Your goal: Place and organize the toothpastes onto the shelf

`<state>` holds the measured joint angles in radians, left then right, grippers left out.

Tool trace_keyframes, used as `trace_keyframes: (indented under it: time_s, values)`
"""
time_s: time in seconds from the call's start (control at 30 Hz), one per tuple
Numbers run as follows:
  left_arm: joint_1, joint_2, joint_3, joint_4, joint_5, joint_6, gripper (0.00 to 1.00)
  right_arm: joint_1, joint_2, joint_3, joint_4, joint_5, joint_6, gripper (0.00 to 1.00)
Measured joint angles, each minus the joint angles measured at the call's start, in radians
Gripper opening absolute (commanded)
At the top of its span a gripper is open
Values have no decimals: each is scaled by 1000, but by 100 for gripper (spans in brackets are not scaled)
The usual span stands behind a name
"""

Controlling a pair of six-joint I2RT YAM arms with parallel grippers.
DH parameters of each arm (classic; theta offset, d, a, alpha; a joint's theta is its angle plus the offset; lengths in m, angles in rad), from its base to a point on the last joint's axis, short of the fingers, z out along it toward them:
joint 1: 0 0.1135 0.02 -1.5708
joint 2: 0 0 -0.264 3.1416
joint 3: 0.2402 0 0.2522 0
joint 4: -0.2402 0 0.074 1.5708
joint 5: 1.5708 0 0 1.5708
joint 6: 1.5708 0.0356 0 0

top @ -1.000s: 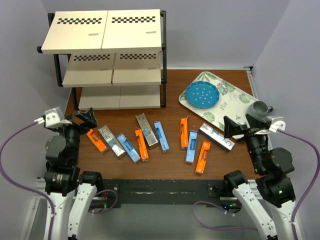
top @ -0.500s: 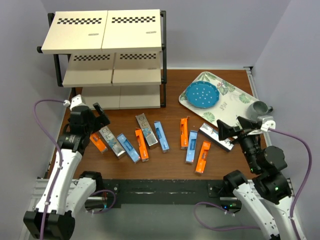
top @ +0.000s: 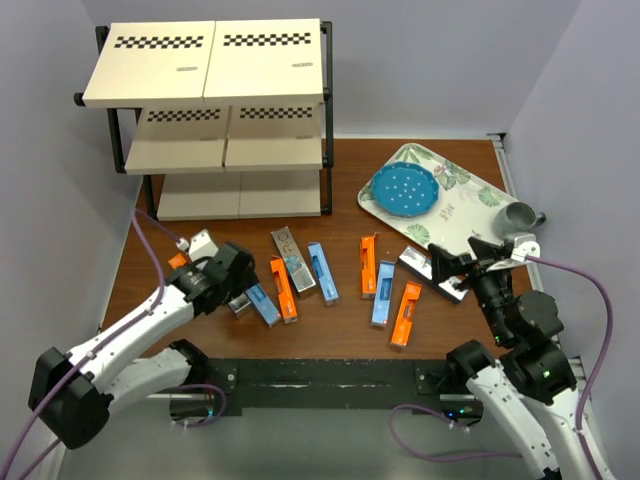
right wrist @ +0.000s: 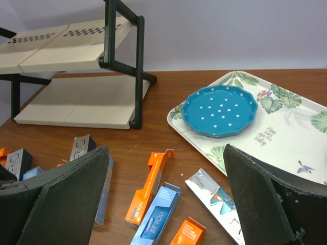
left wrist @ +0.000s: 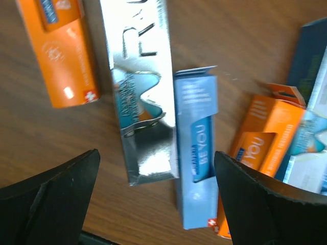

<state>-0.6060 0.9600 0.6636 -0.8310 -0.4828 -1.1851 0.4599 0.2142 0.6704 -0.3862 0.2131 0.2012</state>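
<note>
Several toothpastes in orange, light blue and silver lie scattered on the wooden table in front of the shelf (top: 225, 150), whose boards are bare. My left gripper (top: 240, 290) hangs open low over the left cluster. In the left wrist view the left gripper (left wrist: 156, 161) has a silver carton (left wrist: 138, 102) and a light blue carton (left wrist: 196, 153) between its spread fingers, with orange cartons (left wrist: 64, 56) to either side. My right gripper (top: 458, 258) is open above a silver carton (top: 430, 270). The right gripper (right wrist: 164, 153) faces an orange carton (right wrist: 150, 186) and a blue carton (right wrist: 158, 217), holding nothing.
A floral tray (top: 470, 190) at the back right carries a blue dotted plate (top: 403, 190) and a grey cup (top: 520, 215). The shelf (right wrist: 76, 97) stands at the back left, with a wall close behind it. Table edges run near both arms.
My left arm has swung from upright at the far left down and rightward, low over the silver and blue cartons. The right gripper has crept slightly left. No carton has moved.
</note>
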Motion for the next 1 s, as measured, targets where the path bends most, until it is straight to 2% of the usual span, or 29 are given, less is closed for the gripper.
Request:
trace_keyframes:
  time_s: [0.2,0.33,0.8,1.0]
  values:
    - [-155,156,21,-163,-94,-291,94,11,0,-11,3,25,-4,99]
    - [-216,211,30,-205,-119,-403,89,11,-1,-13,4,37,-12,99]
    - [-219,206,-45,-112,-177,-454,65,30,-1,-13,5,67,-42,99]
    - [-219,188,-67,-128,-177,-481,64,31,-1,-13,5,67,-45,99]
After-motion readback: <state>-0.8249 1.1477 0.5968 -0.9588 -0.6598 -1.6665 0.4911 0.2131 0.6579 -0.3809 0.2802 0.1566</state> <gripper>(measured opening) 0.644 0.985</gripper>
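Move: The silver toothpaste box, the leftmost of the silver ones, has its middle about 3 cm ahead of the left hand, 3 cm to its left and 7 cm below. At that low level, the blue box snug against it lies level with the hand and 4 cm right, the next orange box 1 cm ahead and 9 cm right, and the leftmost orange box 4 cm ahead and 9 cm left. From the right hand, the silver box is roughly 48 cm left, 3 cm ahead and 28 cm below. The left hand sinks about 5 cm while drawing back some 3 cm onto the near end of the silver box, nearly all of the backward travel coming early, and its wrist turns about 10 degrees counter-clockwise to line up with the box. Once most of the way down it eases slowly lower as the wide-open fingers close by roughly a third around the box's width, the right fingertip coming close to the edge beside the blue box and a gap still left at the other finger. ##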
